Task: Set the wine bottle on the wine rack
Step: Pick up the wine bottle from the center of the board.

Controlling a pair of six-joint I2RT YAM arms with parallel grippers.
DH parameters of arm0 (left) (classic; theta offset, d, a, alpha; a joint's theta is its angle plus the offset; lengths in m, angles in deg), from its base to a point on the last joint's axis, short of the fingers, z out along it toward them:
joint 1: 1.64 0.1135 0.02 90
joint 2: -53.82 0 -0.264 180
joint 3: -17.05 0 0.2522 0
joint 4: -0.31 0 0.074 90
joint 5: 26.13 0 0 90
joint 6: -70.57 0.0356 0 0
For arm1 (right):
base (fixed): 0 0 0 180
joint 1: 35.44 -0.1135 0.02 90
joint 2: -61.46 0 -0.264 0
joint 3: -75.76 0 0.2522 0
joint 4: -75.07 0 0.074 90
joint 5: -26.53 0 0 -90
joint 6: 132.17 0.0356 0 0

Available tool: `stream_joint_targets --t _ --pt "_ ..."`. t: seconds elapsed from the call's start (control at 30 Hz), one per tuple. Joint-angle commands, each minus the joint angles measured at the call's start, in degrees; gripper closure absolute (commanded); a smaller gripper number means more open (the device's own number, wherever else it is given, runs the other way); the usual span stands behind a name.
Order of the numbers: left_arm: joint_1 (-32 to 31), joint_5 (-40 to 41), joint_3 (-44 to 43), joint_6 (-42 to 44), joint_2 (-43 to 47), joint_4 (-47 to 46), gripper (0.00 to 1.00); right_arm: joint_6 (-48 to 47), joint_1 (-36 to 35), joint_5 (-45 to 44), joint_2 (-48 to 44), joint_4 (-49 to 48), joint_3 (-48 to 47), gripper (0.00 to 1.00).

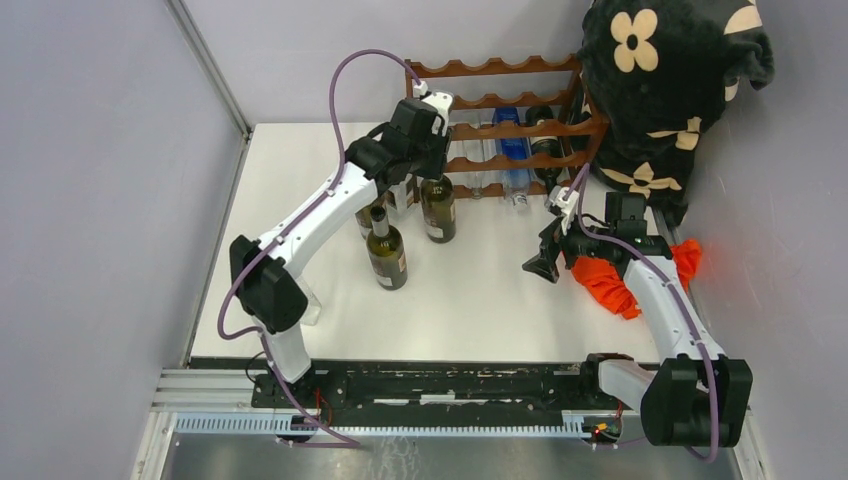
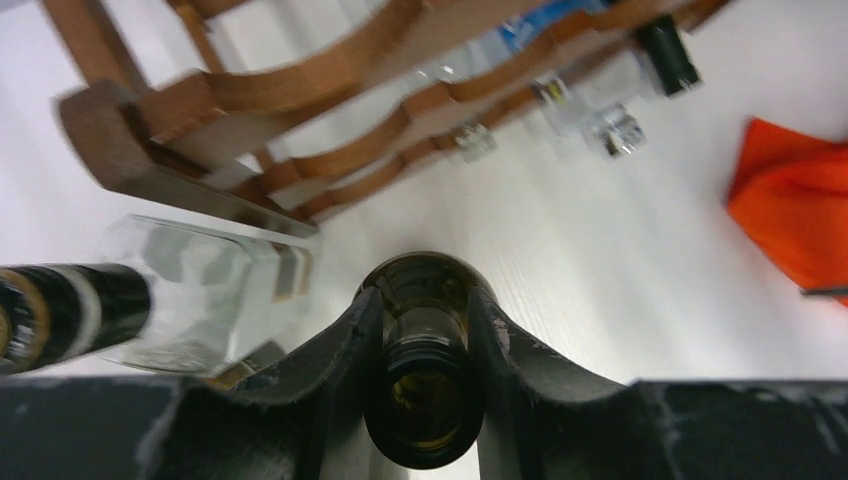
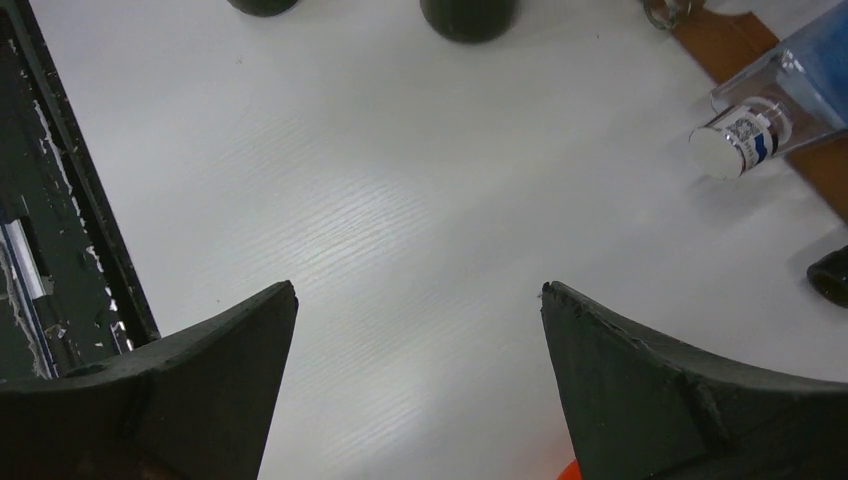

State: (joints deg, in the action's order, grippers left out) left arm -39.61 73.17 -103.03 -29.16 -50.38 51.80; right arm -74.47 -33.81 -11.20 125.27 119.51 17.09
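A dark green wine bottle (image 1: 438,210) stands upright on the white table just in front of the wine rack (image 1: 500,128). My left gripper (image 1: 425,150) reaches down from above and is shut on its neck. In the left wrist view both black fingers (image 2: 345,350) press against the neck below the lip of the wine bottle (image 2: 425,410), between the jaws of the left gripper (image 2: 426,297). The reddish-brown wine rack (image 2: 300,90) with wavy rails lies just beyond it. My right gripper (image 1: 540,265) hovers open over bare table at the right, its jaws (image 3: 418,290) wide apart and empty.
A second dark bottle (image 1: 386,252) stands left of the held one, and another is partly hidden behind the left arm. A clear bottle (image 2: 200,290) stands close on the left. The rack holds a blue bottle (image 1: 515,158) and others. An orange cloth (image 1: 610,280) and a black flowered fabric (image 1: 670,80) lie at the right.
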Motion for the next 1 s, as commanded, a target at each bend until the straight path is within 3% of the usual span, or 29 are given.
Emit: stream_joint_targets --t 0.0,0.13,0.2,0.33,0.5,0.7,0.97 --pt "-0.34 -14.71 3.88 -0.44 9.95 -9.47 0.98 -15.31 0.22 5.33 -2.69 6.61 -6.09 0.02" --pt "-0.60 -20.83 10.11 -5.31 15.31 -18.15 0.98 -30.29 0.22 11.16 -6.80 7.12 -5.50 0.02" --pt "-1.29 -22.97 12.04 -7.92 16.70 -20.72 0.98 -30.76 0.16 15.43 -8.13 3.88 -4.32 0.02" --pt "-4.01 -22.81 14.37 -11.22 18.28 -23.80 0.98 -10.64 -3.75 12.59 -8.86 -12.60 -2.21 0.02" --pt "-7.87 -18.60 16.20 -13.18 18.83 -26.55 0.98 -3.20 -11.20 5.87 -8.06 -14.23 -3.58 0.02" --pt "-11.30 -15.37 16.35 -13.12 17.61 -29.75 0.98 18.00 -13.36 2.93 -8.29 -28.37 2.52 0.02" --pt "-13.01 -15.69 15.41 -13.70 15.83 -30.88 0.98 25.80 -14.23 -0.37 -7.05 -35.12 7.08 0.02"
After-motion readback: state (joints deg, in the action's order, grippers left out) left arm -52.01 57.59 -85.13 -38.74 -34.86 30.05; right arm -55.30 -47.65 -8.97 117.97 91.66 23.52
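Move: The left hand already grips the wine bottle by its neck; the open right gripper it is going to is roughly 22 cm to its right, 12 cm back and 11 cm lower. The front bottle stands about 9 cm back and 10 cm left of the left hand, and the clear bottle some 8 cm left and 4 cm ahead. From the right hand the held wine bottle's middle is about 12 cm ahead, 22 cm left and roughly level. Left carries the neck-held bottle some 15 cm back, right and up; open right comes up-left to meet it. ##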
